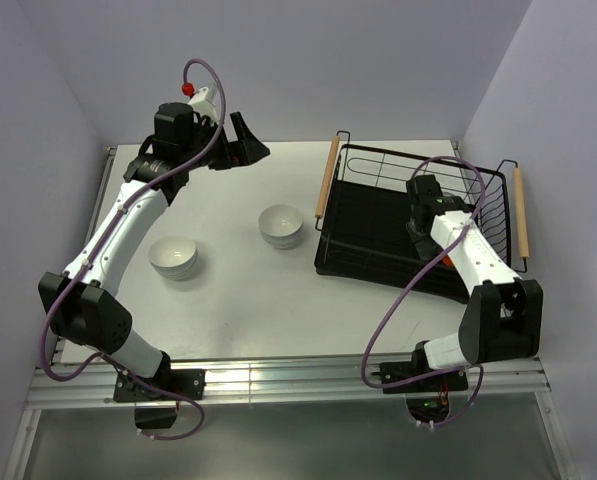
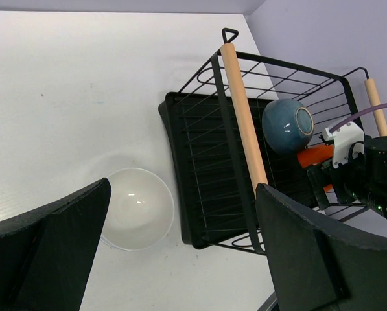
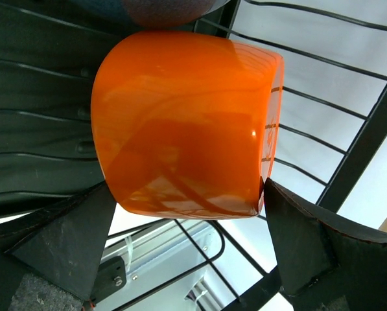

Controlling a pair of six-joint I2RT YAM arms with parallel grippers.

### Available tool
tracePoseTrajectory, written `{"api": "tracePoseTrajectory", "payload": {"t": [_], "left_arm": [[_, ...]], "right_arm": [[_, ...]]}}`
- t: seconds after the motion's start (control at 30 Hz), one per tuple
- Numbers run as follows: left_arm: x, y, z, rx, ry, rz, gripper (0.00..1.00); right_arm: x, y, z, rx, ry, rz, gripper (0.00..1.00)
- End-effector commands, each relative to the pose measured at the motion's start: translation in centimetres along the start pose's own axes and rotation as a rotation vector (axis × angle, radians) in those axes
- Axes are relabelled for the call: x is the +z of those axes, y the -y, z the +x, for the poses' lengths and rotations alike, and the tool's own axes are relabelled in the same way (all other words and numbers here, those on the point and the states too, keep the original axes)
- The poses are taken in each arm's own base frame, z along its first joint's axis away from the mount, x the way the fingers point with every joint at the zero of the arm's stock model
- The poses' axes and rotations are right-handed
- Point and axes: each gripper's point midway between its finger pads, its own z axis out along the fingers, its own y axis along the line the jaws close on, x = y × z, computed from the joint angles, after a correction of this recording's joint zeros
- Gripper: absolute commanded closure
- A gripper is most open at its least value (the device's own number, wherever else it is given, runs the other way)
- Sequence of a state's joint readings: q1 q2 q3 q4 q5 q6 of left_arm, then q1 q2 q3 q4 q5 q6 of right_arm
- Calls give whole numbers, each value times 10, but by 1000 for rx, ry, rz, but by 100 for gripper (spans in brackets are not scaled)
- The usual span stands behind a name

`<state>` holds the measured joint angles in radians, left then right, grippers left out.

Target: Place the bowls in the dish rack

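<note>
The black wire dish rack (image 1: 363, 215) with wooden handles stands at the right of the table. My right gripper (image 1: 424, 243) is down inside it, open around the orange bowl (image 3: 187, 123), which lies on its side with a finger at each lower edge. The dark blue bowl (image 2: 287, 125) rests on its side just beyond the orange bowl (image 2: 315, 155). White bowls stand on the table at the centre (image 1: 281, 225) and left (image 1: 174, 257); each may be a stack. My left gripper (image 1: 246, 140) hovers open and empty at the table's back, high above the centre white bowl (image 2: 138, 207).
The rack's near wooden handle (image 2: 244, 116) and tall wire walls (image 3: 349, 129) surround the right gripper. Purple walls close in the table at the back and both sides. The right arm (image 2: 368, 175) reaches over the rack's front edge.
</note>
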<state>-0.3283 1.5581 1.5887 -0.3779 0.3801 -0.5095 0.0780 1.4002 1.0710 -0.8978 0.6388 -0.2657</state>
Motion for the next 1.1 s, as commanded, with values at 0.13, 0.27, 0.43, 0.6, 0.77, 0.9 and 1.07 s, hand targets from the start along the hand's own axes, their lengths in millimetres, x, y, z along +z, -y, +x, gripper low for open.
{"api": "tracePoseTrajectory", "payload": {"t": [0.13, 0.27, 0.43, 0.6, 0.77, 0.9, 1.07], "left_arm": [[-15, 17, -20, 27, 68, 56, 1], [-14, 18, -20, 21, 64, 65, 1], [-13, 19, -19, 13, 55, 76, 1], [-14, 20, -20, 13, 59, 79, 1], [-20, 21, -23, 31, 81, 81, 1], [-27, 19, -26, 53, 86, 79, 1], [-33, -2, -30, 58, 90, 34, 1]], "right_arm": [[-13, -3, 2, -5, 15, -18, 0], [-17, -6, 6, -34, 12, -53, 0], [-22, -10, 10, -68, 10, -92, 0], [-28, -10, 7, -58, 24, -119, 0], [-43, -2, -8, -19, 86, -142, 0], [-71, 21, -33, 47, 200, -147, 0], [-101, 50, -61, 112, 318, -136, 0]]}}
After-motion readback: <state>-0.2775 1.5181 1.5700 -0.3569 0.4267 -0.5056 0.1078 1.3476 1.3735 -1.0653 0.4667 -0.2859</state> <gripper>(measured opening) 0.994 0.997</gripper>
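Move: The orange bowl lies on its side in the dish rack between my right hand's open fingers, its middle about 3 cm ahead of that hand, 4 cm below and neither left nor right. The blue bowl is some 9 cm farther out than the orange bowl and 4 cm to its left; the rack's right wooden handle is roughly 12 cm to my right and 8 cm ahead. From my left hand the orange bowl is about 44 cm right, 12 cm back and 23 cm below. With the fingers already wide open around the orange bowl, I ease my right hand back about 1.5 cm and slightly left, then lift it quickly some 8 cm, swinging forward and a little more left, clear of the bowl. The wrist leans back through roughly 15 degrees on the rise and the fingers stay open. My left hand, open and empty, only begins to drift left and up at the very end. ##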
